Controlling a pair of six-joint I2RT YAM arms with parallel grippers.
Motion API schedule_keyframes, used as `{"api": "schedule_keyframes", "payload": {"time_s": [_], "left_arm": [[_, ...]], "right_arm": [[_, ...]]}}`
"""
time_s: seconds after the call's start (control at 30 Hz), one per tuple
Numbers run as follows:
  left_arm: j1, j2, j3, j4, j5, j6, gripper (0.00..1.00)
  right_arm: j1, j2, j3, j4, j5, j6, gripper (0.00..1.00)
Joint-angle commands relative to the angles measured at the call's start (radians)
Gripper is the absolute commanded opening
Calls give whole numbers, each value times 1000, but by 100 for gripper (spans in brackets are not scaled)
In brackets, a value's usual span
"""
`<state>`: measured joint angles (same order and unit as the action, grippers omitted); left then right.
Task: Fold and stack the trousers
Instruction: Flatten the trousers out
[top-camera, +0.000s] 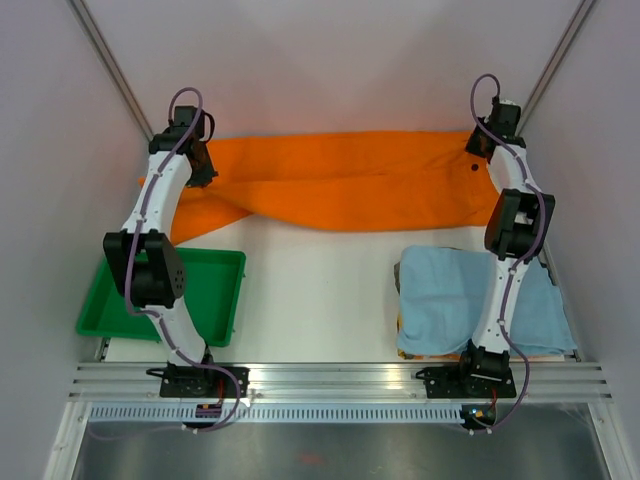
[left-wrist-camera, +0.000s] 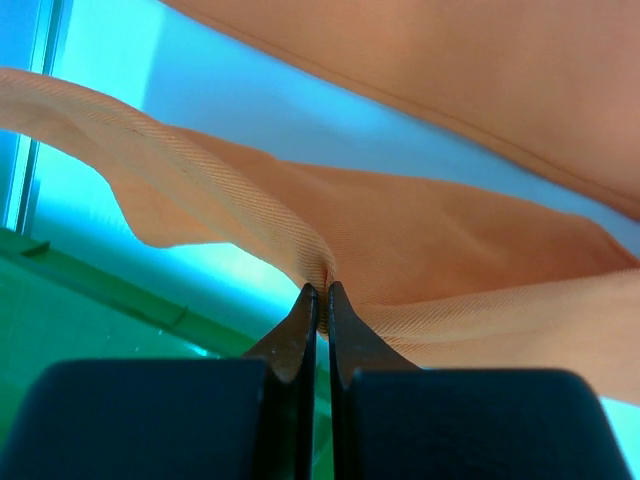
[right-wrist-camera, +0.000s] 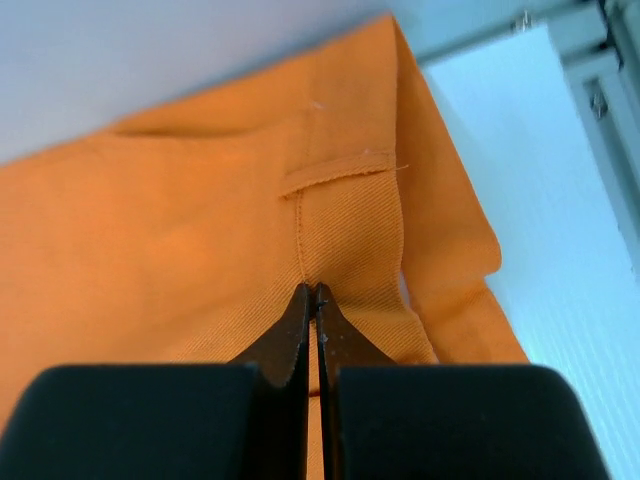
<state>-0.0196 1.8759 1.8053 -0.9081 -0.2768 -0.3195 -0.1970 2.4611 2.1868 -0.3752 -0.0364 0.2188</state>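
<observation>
The bright orange trousers (top-camera: 340, 180) lie stretched along the far side of the table, waist to the right and legs to the left. My left gripper (top-camera: 203, 165) is at the leg end. In the left wrist view that gripper (left-wrist-camera: 322, 290) is shut on a pinched fold of the orange fabric (left-wrist-camera: 450, 230). My right gripper (top-camera: 481, 150) is at the waist end. In the right wrist view it (right-wrist-camera: 312, 292) is shut on the waistband (right-wrist-camera: 350, 230) just below a belt loop (right-wrist-camera: 335, 172).
A green tray (top-camera: 225, 300) sits at the near left, partly under my left arm, and shows in the left wrist view (left-wrist-camera: 60, 330). A folded light blue cloth (top-camera: 450, 300) lies at the near right beneath my right arm. Walls enclose the table on three sides.
</observation>
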Motion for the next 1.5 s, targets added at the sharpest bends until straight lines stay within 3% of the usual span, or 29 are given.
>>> {"api": "schedule_keyframes", "payload": {"time_s": [0.0, 0.13, 0.27, 0.37, 0.47, 0.6, 0.7, 0.87, 0.93, 0.97, 1.0, 1.03, 1.1, 1.13, 1.17, 1.23, 1.27, 1.37, 1.43, 1.47], "left_arm": [[0, -125, 57, -89, 22, 63, 2], [-8, -234, 85, -195, 1, 69, 2], [-8, -351, 91, -233, -36, 85, 2], [-8, -339, 149, -264, 8, 115, 2], [-8, -240, 253, -294, 37, 174, 2], [-8, 41, 393, -347, 74, 218, 2], [-8, 162, 420, -331, 116, 232, 2], [-8, 379, 444, -298, 57, 177, 2], [-9, 393, 431, -264, 117, 137, 2], [-9, 381, 399, -212, 148, 126, 2], [-9, 370, 378, -181, 196, 120, 4], [-9, 356, 367, -158, 200, 106, 7], [-8, 322, 362, -112, 145, 94, 25], [-8, 310, 370, -104, 111, 89, 37], [-8, 296, 380, -95, 75, 83, 68], [-3, 238, 356, -78, -45, 59, 90], [1, 212, 335, -66, -77, 47, 97], [67, 83, 162, 20, -124, -35, 99], [183, -3, 7, 95, -26, -117, 99], [184, -26, -38, 116, 13, -140, 99]], "right_arm": [[-2, -148, 41, 173, -22, 24, 0], [-2, -238, 4, 160, -4, 13, 0], [-2, -365, -133, 186, 36, 1, 0], [-2, -410, -162, 150, 98, -35, 0], [-4, -387, -139, 107, 99, -59, 0], [-4, -291, -82, 49, 55, -58, 0], [-4, -211, -65, 41, 41, -50, 0], [-4, -133, -59, 50, 1, -64, 0], [-4, -129, -50, 26, -23, -71, 17], [-4, -132, -48, 15, -26, -76, 42], [-4, -139, -44, -11, -25, -85, 51], [-4, -157, -44, -24, -11, -87, 62], [-5, -207, -48, -72, -5, -110, 79], [-5, -232, -56, -88, 0, -113, 82], [-5, -258, -70, -103, 9, -113, 82], [-7, -358, -154, -116, 30, -102, 84], [-12, -391, -194, -117, 79, -92, 88], [-45, -517, -379, -90, 84, -44, 88], [-86, -579, -557, -67, 90, 19, 88], [-102, -591, -558, -67, 90, 36, 87]]}}
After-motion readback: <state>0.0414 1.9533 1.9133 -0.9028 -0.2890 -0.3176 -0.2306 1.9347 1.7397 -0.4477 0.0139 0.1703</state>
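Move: My left hand still pinches the near leg's end. The patch of table it goes to lies about 2 cm ahead, 2 to its right and 17 below; the green bin is some 23 cm back and 10 left, the table's left edge about 18 left. My right hand still pinches the waist. Its patch is roughly 2 cm back, level sideways, 7 below; the black button is about 4 cm back, straight in line and slightly lower, and the blue stack 43 back, 6 left. With both hands I flick the trousers up some 16 cm, my left also drawing back, then swing them down towards the table, my left hand about 26 cm down and forward, tipping its fingers down. Near the bottom both grippers open wide and let go; then I lift clear, the left finishing with a shift left, the right drawing back about 9 cm. ##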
